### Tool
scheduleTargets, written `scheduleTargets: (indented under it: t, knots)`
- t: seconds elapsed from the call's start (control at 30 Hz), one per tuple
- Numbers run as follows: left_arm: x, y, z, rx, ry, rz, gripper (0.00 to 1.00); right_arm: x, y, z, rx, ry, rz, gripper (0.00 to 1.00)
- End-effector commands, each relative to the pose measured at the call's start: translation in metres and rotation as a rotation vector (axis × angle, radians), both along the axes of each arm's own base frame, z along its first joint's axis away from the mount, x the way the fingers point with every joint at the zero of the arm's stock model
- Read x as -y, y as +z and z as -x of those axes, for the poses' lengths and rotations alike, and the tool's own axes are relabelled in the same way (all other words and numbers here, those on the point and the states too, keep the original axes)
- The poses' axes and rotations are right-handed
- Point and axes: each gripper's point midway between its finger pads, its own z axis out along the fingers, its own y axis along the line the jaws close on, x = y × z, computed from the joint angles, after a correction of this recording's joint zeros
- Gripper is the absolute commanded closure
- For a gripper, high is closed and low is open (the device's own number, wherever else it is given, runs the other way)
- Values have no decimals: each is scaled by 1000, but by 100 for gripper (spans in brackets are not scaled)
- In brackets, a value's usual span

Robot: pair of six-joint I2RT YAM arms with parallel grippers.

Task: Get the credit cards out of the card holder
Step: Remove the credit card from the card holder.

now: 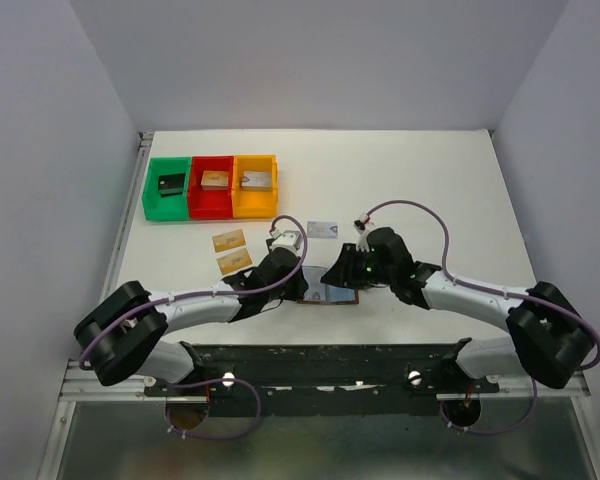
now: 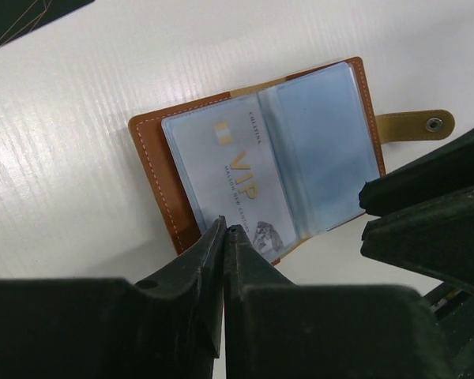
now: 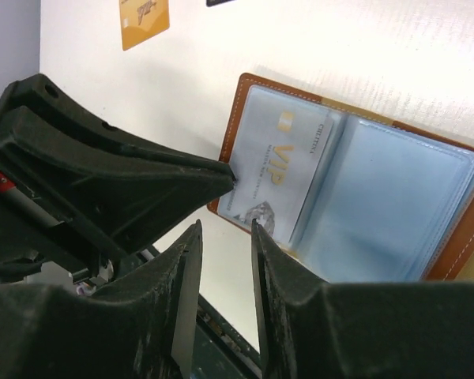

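Observation:
The card holder (image 1: 332,292) lies open on the table between both grippers, brown leather with pale blue pockets (image 2: 324,134). A whitish-blue credit card (image 2: 237,170) marked VIP sits in its left pocket (image 3: 272,170), its near end reaching the leather edge. My left gripper (image 2: 225,229) is shut, its tips meeting on that card's near-left corner. My right gripper (image 3: 225,229) hovers open at the wallet's near edge with nothing between its fingers. Two tan-gold cards (image 1: 229,241) (image 1: 234,262) and a pale card (image 1: 323,229) lie loose on the table.
Green (image 1: 167,188), red (image 1: 212,187) and orange (image 1: 255,185) bins stand at the back left, each holding a card. The wallet's snap tab (image 2: 417,125) sticks out toward the right arm. The two grippers' fingers are very close together.

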Motion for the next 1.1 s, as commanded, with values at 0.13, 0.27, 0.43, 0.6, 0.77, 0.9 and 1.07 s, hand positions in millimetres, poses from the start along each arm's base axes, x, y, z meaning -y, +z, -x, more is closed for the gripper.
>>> scheduleTargets:
  t: [0.13, 0.27, 0.43, 0.6, 0.77, 0.9, 1.07]
  knots:
    - [-7, -17, -4, -40, 52, -38, 85, -12, -16, -7, -69, 18, -45, 61]
    - [-14, -21, -2, -44, 69, -55, 84, -17, -26, -9, -96, 27, -42, 61]
    - [-16, -22, -1, -47, 69, -59, 85, -16, -37, -13, -123, 17, -35, 61]
    - [-17, -25, 0, -54, 71, -64, 84, -10, -48, -17, -138, 5, -15, 61]
    - [-20, -27, 2, -60, 77, -73, 84, -6, -56, -17, -151, -1, -4, 61]
    - [-20, -25, 2, -59, 82, -66, 84, -5, -61, -15, -160, 5, 0, 61]
    - [-22, -19, 1, -46, 89, -65, 82, -5, -60, -15, -158, 5, 1, 61]
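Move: The VIP card in the holder's left half lies about 3 cm ahead of the right hand, 3 cm to its left and 8 cm below. The clear right pocket is 8 cm to the right of that card, level with it. A loose silver card lies some 19 cm straight ahead of the right hand. From the left hand, the VIP card is about 3 cm ahead, 3 cm to the right and 4 cm below, the nearer gold card roughly 10 cm ahead and 18 cm left. With nearly shut fingers the left hand comes down onto the holder's left rim beside the VIP card, sinking about 2.5 cm and easing a little left. Meanwhile the right hand drops some 6 cm, easing about 1 cm forward, tipping its part-open fingers 10 degrees further down and bringing them to the near part of the VIP card's right edge, by the fold, fast first and then slowing. ##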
